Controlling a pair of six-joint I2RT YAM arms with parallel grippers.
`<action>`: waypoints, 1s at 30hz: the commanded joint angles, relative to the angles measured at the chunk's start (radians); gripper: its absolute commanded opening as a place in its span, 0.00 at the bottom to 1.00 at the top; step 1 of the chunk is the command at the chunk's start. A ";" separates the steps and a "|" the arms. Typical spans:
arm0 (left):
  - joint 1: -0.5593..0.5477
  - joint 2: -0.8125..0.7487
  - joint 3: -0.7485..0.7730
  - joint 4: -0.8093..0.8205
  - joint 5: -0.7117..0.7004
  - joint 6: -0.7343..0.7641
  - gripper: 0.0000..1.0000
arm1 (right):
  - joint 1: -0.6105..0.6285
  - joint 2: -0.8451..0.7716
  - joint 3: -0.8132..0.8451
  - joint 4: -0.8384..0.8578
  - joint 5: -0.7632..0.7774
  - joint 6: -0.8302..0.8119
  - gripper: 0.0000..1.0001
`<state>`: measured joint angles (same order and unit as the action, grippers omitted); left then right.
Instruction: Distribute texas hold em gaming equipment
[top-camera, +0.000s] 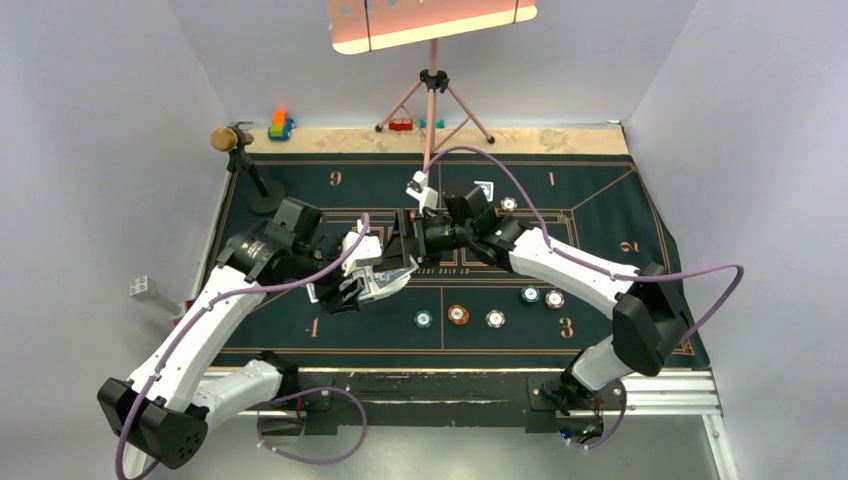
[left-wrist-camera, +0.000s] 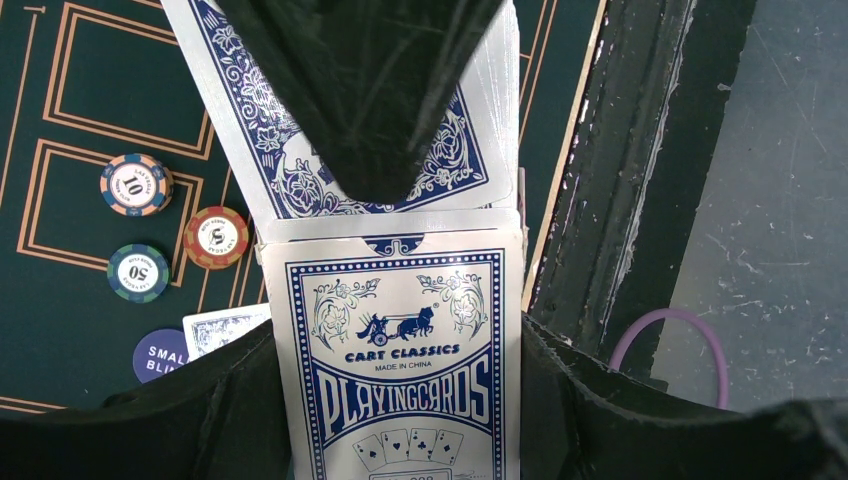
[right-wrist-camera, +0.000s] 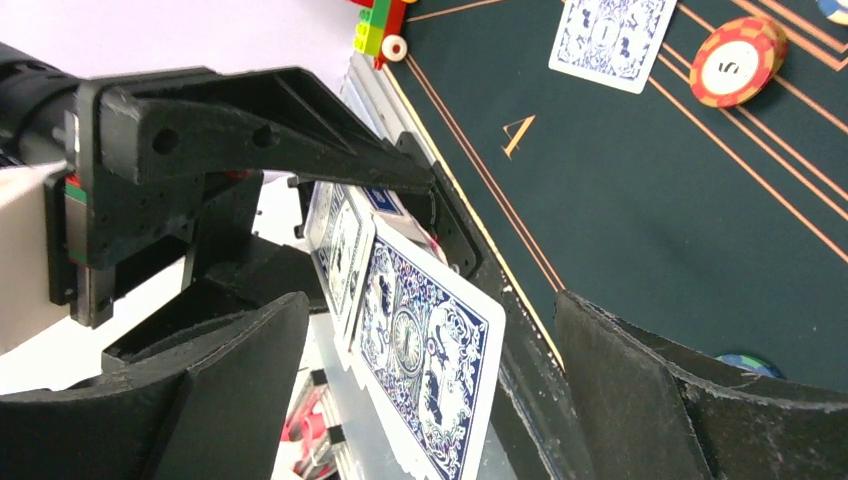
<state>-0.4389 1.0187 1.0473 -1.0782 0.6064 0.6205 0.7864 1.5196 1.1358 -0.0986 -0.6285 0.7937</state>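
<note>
In the left wrist view my left gripper (left-wrist-camera: 400, 410) is shut on a blue-and-white playing card box (left-wrist-camera: 400, 340). Blue-backed cards (left-wrist-camera: 290, 150) stick out of its top. My right gripper (right-wrist-camera: 430, 385) is open, one finger (right-wrist-camera: 230, 400) on each side of the top card (right-wrist-camera: 425, 340), with gaps on both sides. From above, both grippers meet over the green felt mat (top-camera: 600, 215), the left (top-camera: 352, 288) holding the deck and the right (top-camera: 402, 248) just beyond it. Several poker chips (top-camera: 458, 314) lie in a row on the mat. One dealt card (top-camera: 484, 189) lies near the far side.
A gold-headed microphone (top-camera: 232, 139) on a round base stands at the far left corner, with toy blocks (top-camera: 281, 125) behind it. A tripod (top-camera: 434, 100) stands at the back centre. Another card (right-wrist-camera: 610, 35) and a red chip (right-wrist-camera: 738, 62) lie near the mat's 4.
</note>
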 joint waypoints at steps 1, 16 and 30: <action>0.003 -0.021 0.011 0.027 0.033 -0.010 0.00 | 0.007 -0.018 -0.024 0.050 -0.021 0.014 0.98; 0.003 -0.027 0.019 0.020 0.038 -0.013 0.00 | -0.008 -0.071 -0.026 -0.037 0.059 -0.010 0.64; 0.004 -0.036 0.025 0.007 0.044 -0.012 0.00 | -0.029 -0.122 0.018 -0.152 0.165 -0.082 0.48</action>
<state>-0.4385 1.0031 1.0473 -1.0866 0.6064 0.6201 0.7589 1.4368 1.1027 -0.2054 -0.5220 0.7586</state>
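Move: The fanned top card sticking out of the card box lies almost between the right hand's open fingers: about 1 cm back, 1 cm to the left and 2 cm below. Roughly 20 cm below that hand on the felt are the orange chip, some 6 cm ahead and 9 cm left, and the lone green chip, about 6 cm back and 4 cm right. From the left hand the top card is about 9 cm right and 4 cm ahead, roughly level. The right hand's upper fingertip comes onto the back of the top card and drags it out of the fan: the hand first sinks about 1.5 cm as its fingers close from wide to around half open, then draws off to the right nearly 3 cm, rising a little, still closing. The left hand stays put and keeps its grip on the card box. ##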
